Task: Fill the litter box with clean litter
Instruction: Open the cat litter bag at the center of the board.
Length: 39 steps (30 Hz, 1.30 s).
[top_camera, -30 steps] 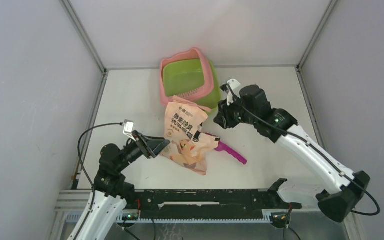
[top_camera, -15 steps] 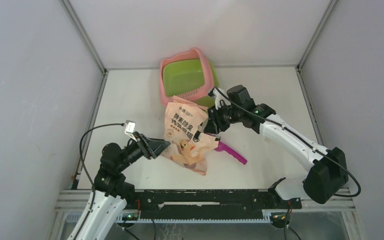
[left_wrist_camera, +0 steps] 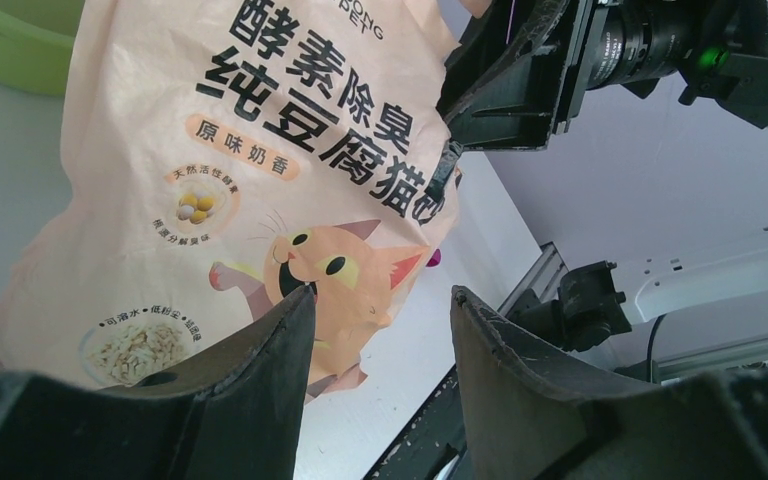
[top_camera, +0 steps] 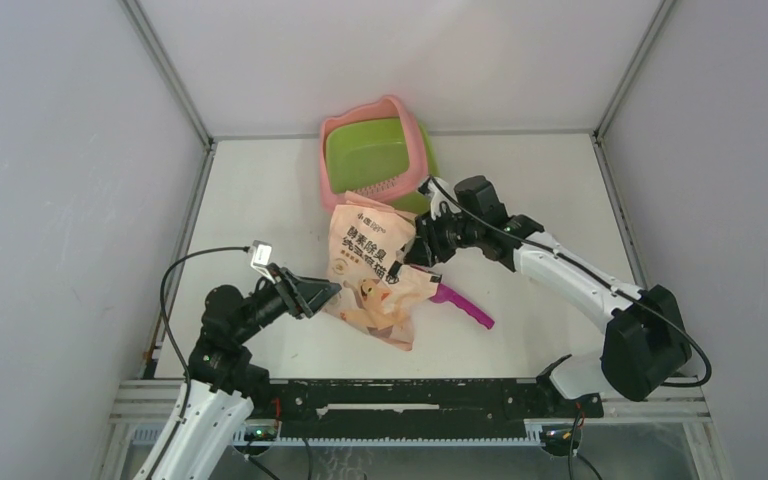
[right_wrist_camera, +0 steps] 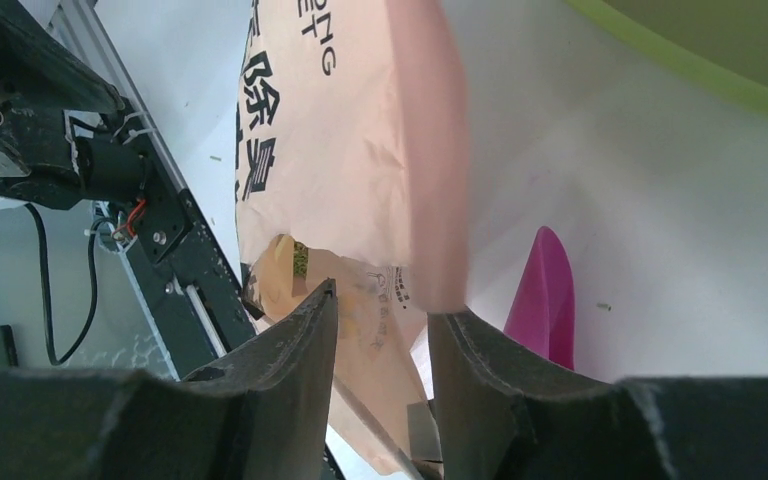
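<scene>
The litter box (top_camera: pixel 332 170), with its pink rim and lime-green basin, stands at the back of the table, and its green wall shows in the wrist views (left_wrist_camera: pixel 0 45) (right_wrist_camera: pixel 720 50). A peach-pink printed bag (top_camera: pixel 368 265) lies in front of it. My left gripper (top_camera: pixel 326 291) (left_wrist_camera: pixel 380 292) is open at the bag's (left_wrist_camera: pixel 260 150) left edge, nothing between its jaws. My right gripper (top_camera: pixel 412 256) (right_wrist_camera: pixel 385 300) is open, its jaws straddling the bag's (right_wrist_camera: pixel 360 150) right edge. A tiny speck, maybe litter (right_wrist_camera: pixel 605 306), lies on the table.
A magenta scoop (top_camera: pixel 465 306) (right_wrist_camera: pixel 550 295) lies on the table right of the bag, partly under it. A black rail (top_camera: pixel 410 398) runs along the near edge. Grey walls close in the table's left, right and back.
My right arm has swung left and down from beside the litter box to the bag's right edge. Its jaws have opened slightly. The left arm has stayed still.
</scene>
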{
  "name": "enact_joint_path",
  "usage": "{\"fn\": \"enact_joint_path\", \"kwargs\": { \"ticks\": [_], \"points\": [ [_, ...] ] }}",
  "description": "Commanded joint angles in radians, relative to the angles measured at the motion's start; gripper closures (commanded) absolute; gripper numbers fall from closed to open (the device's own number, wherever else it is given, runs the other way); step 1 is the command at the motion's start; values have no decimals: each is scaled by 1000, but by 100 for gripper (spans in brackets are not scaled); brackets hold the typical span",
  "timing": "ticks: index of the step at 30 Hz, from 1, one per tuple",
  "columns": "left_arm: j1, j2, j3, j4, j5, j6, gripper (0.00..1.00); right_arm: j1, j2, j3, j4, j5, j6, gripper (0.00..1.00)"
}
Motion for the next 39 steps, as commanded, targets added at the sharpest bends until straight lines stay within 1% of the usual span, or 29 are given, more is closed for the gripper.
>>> {"fn": "enact_joint_path", "kwargs": {
  "ticks": [1, 6, 11, 22, 23, 24, 26, 29, 30, 32, 34, 35, 39],
  "points": [
    [5, -3, 80, 4, 0, 30, 43, -27, -54, -13, 116, -43, 36, 54],
    [5, 1, 87, 0, 2, 32, 43, -29, -36, -14, 140, -89, 46, 54],
    [5, 3, 96, -14, 2, 40, 43, 6, 19, -14, 146, -132, 43, 53],
    [4, -1, 107, -28, 6, 41, 43, 149, 140, -14, 181, -39, 27, 53],
    [3, -1, 109, -29, 5, 41, 43, 161, 150, -14, 189, -36, 26, 54],
    [5, 1, 110, -31, 5, 42, 43, 176, 154, -15, 199, -34, 21, 58],
    [5, -2, 112, -33, 4, 41, 43, 207, 151, -14, 218, -13, 7, 72],
    [3, -13, 112, -40, 2, 41, 43, 249, 105, -15, 224, 76, -21, 96],
    [4, -18, 111, -42, 1, 40, 43, 261, 84, -7, 210, 116, -37, 100],
    [4, -29, 108, -47, -1, 39, 43, 290, 42, 10, 186, 217, -78, 100],
    [4, -36, 103, -48, -5, 36, 43, 344, 3, 30, 168, 387, -167, 100],
    [4, -40, 100, -48, -5, 34, 43, 379, -16, 32, 176, 480, -207, 100],
    [4, -49, 98, -49, -10, 29, 43, 494, -63, 36, 252, 696, -383, 100]
  ]
}}
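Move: The litter bag stands under both hands. From the right gripper its middle lies about 5 cm left, 3 cm back and 7 cm lower, and its near side fold already shows between the open fingers. The purple scoop lies on the board some 10 cm right, 5 cm back and 14 cm below that gripper; the litter box is about 20 cm ahead, 4 cm left and 13 cm below. From the left gripper the bag's middle is about 8 cm right, 3 cm ahead and 8 cm lower. Bring the right gripper about 7 cm left and 5 cm back over the bag, sinking some 4 cm on the way, then shut the half-open fingers to pinch the fold at the bag's upper right side. Keeping that pinch, rise about 2 cm and roll the wrist some 20 degrees so its forward side comes up. ##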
